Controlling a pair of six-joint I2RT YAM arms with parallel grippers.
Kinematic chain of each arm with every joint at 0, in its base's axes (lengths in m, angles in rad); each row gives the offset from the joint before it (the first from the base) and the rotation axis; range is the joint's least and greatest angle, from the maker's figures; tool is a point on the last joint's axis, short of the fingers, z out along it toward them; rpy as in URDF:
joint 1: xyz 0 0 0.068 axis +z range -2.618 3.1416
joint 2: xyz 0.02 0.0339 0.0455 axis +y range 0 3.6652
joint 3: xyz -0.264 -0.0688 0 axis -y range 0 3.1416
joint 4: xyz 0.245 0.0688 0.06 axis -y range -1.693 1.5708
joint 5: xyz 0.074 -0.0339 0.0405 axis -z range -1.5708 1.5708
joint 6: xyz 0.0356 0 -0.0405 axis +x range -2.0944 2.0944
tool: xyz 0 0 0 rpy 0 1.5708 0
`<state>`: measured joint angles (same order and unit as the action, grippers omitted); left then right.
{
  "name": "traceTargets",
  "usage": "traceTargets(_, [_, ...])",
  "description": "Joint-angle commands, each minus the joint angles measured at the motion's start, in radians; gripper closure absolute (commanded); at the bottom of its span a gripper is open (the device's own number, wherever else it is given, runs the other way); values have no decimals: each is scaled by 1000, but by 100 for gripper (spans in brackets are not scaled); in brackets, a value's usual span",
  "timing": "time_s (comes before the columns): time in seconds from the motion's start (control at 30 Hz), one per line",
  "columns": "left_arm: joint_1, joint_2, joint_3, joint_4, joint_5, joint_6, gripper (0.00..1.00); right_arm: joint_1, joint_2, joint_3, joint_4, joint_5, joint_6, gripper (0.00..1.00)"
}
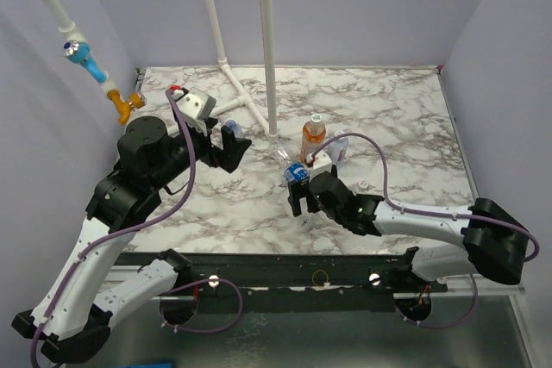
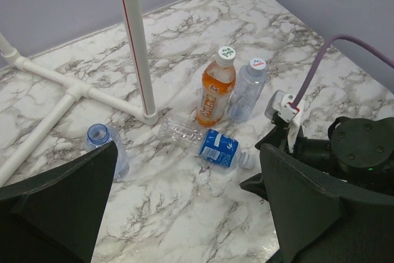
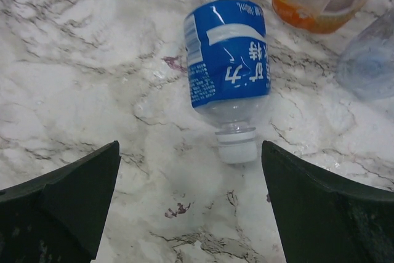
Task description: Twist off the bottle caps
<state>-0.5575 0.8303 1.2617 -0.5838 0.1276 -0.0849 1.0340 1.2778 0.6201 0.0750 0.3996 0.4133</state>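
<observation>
A clear bottle with a blue label [image 3: 228, 60] lies on its side, its white cap [image 3: 237, 148] pointing at my right gripper [image 3: 191, 207]. That gripper is open, and the cap sits just ahead of its fingers, nearer the right one. An orange bottle [image 2: 215, 90] and a clear bottle [image 2: 247, 90] stand upright behind it, each with a white cap [image 2: 225, 55] [image 2: 257, 64]. Another clear bottle [image 2: 101, 137] stands with no cap by the left finger of my left gripper [image 2: 188, 214], which hangs open and holds nothing. From above, the left gripper [image 1: 228, 151] is raised well off to the left, and only the right gripper [image 1: 299, 202] is at the lying bottle [image 1: 297, 171].
A white pipe frame [image 2: 136, 41] rises from the marble table [image 2: 184, 214] just behind the bottles, with its feet spreading left. The right arm [image 2: 357, 152] fills the right side of the left wrist view. Purple walls close the table's far and side edges.
</observation>
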Motion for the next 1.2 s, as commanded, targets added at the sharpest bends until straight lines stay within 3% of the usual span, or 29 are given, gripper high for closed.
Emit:
traceTargets(0.0, [5,4,-15,6,64,22,1,5,106,-5,-59,84,84,1])
traceTargets(0.23, [5,-1,-35,-2,80,60,1,2,210,-9,39,86,84,8])
traceTargets(0.43, [5,-5,-50,-1,102,97,1,0,289,4,110,88,80,24])
traceTargets(0.8, [5,-18,-62,-14,151,169,1,0,224,-4,115,111,62,67])
traceTargets(0.93, [5,-31,-71,-14,189,273,1,0,89,35,79,-55,-26,70])
traceTargets(1.17, [5,-72,-52,36,278,619,1,0,-58,249,-120,-418,-130,71])
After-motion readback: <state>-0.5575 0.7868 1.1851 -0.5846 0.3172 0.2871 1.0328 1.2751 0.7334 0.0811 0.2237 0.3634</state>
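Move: The cap of the lying blue-label bottle is nearly under the right hand, about 1 cm ahead and 8 cm down. The bottle's body lies about 8 cm ahead of the hand and 5 cm left. The orange bottle stands some 12 cm straight ahead, and the clear bottle 10 cm ahead and 5 cm right. From the high left hand, that cap is roughly 2 cm ahead, 16 cm to the right and 36 cm below. The right hand drops almost straight down by about 8 cm, easing slightly forward at the bottom, and shuts its wide-open fingers until they pinch the blue-label bottle at its capped neck; it then lifts fast, some 12 cm, bearing left and a touch back towards the left hand while swinging roughly 20 degrees counter-clockwise. Meanwhile the left hand, still empty and wide open, sinks about 2 cm, draws slightly back and turns some 20 degrees, partly clockwise, without touching the bottle. ##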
